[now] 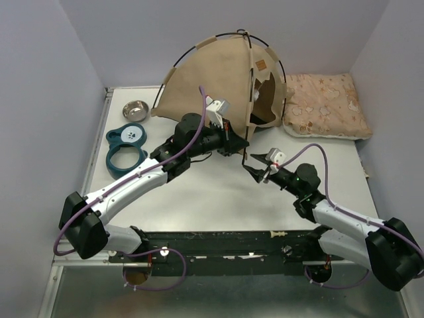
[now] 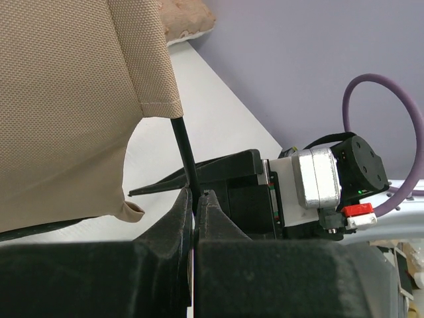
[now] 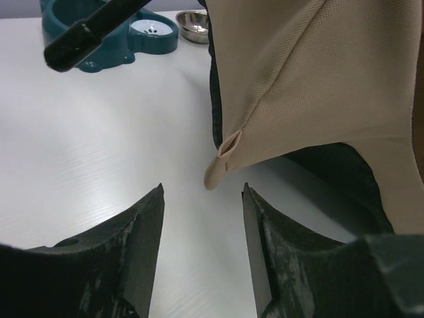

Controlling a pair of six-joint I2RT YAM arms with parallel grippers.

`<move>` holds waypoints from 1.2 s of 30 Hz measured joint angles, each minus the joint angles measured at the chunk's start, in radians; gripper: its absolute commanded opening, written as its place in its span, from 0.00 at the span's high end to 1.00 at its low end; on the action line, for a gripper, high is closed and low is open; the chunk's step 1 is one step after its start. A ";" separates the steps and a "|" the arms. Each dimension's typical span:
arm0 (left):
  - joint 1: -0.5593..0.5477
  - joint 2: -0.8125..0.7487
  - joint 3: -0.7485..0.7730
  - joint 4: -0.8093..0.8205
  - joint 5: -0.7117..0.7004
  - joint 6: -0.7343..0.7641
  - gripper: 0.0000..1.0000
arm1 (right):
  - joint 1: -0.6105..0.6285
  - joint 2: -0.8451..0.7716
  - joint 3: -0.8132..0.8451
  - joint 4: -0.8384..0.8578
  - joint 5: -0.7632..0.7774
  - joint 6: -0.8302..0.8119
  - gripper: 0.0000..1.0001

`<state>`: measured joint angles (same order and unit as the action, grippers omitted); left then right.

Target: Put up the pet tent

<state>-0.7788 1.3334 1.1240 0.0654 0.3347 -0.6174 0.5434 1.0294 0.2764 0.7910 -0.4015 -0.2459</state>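
The pet tent (image 1: pixel 218 79) stands at the back of the table, tan fabric arched on thin black poles, its opening facing right. One black pole (image 1: pixel 248 99) runs down its front, and my left gripper (image 1: pixel 236 144) is shut on it just below the fabric hem. In the left wrist view that pole (image 2: pixel 184 149) comes out of the fabric hem (image 2: pixel 79 99) and disappears between the closed jaws of the left gripper (image 2: pixel 194 193). My right gripper (image 1: pixel 254 172) is just in front of the pole's foot. It stands open (image 3: pixel 202 191), empty, just below a loose tan corner tab (image 3: pixel 215 173) of the tent fabric.
A pink patterned cushion (image 1: pixel 324 103) lies at the back right, against the tent. A steel bowl (image 1: pixel 135 109) and a teal double-bowl holder (image 1: pixel 126 146) sit at the left. Lilac walls close in the table on three sides.
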 measured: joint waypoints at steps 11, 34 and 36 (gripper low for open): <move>0.001 0.001 0.000 0.016 0.000 -0.037 1.00 | 0.000 0.092 0.016 0.071 -0.001 0.000 0.57; -0.010 0.077 0.025 0.105 -0.157 -0.017 1.00 | 0.000 0.048 0.070 0.030 0.000 0.006 0.99; -0.016 0.098 0.025 0.128 -0.174 -0.011 1.00 | 0.000 0.029 0.067 0.009 0.000 0.009 0.99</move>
<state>-0.7944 1.4311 1.1488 0.1936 0.1608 -0.6289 0.5434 1.0580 0.3435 0.8001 -0.4011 -0.2367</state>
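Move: Just ahead of the right hand's open fingers, about 3 cm forward, 2 cm left and 1 cm up, hangs the tan corner tab of the tent. The black pole end is some 3 cm back, 2 cm left and 6 cm above that hand; the tent doorway is roughly 15 cm forward, 6 cm right and 5 cm up. From the left hand, already gripping this pole, the tab lies about 3 cm forward, 1 cm right and 11 cm down. Easing about 2 cm forward and slightly left, the right hand shuts its half-open fingers on the corner tab, pinching it, then lifts it about 1.5 cm and draws back about 1 cm. The left hand keeps its grip on the pole, creeps up 1 cm, then swings some 4 cm forward, slightly right and down, turning about 10 degrees counter-clockwise, bringing the pole end towards the tab. ##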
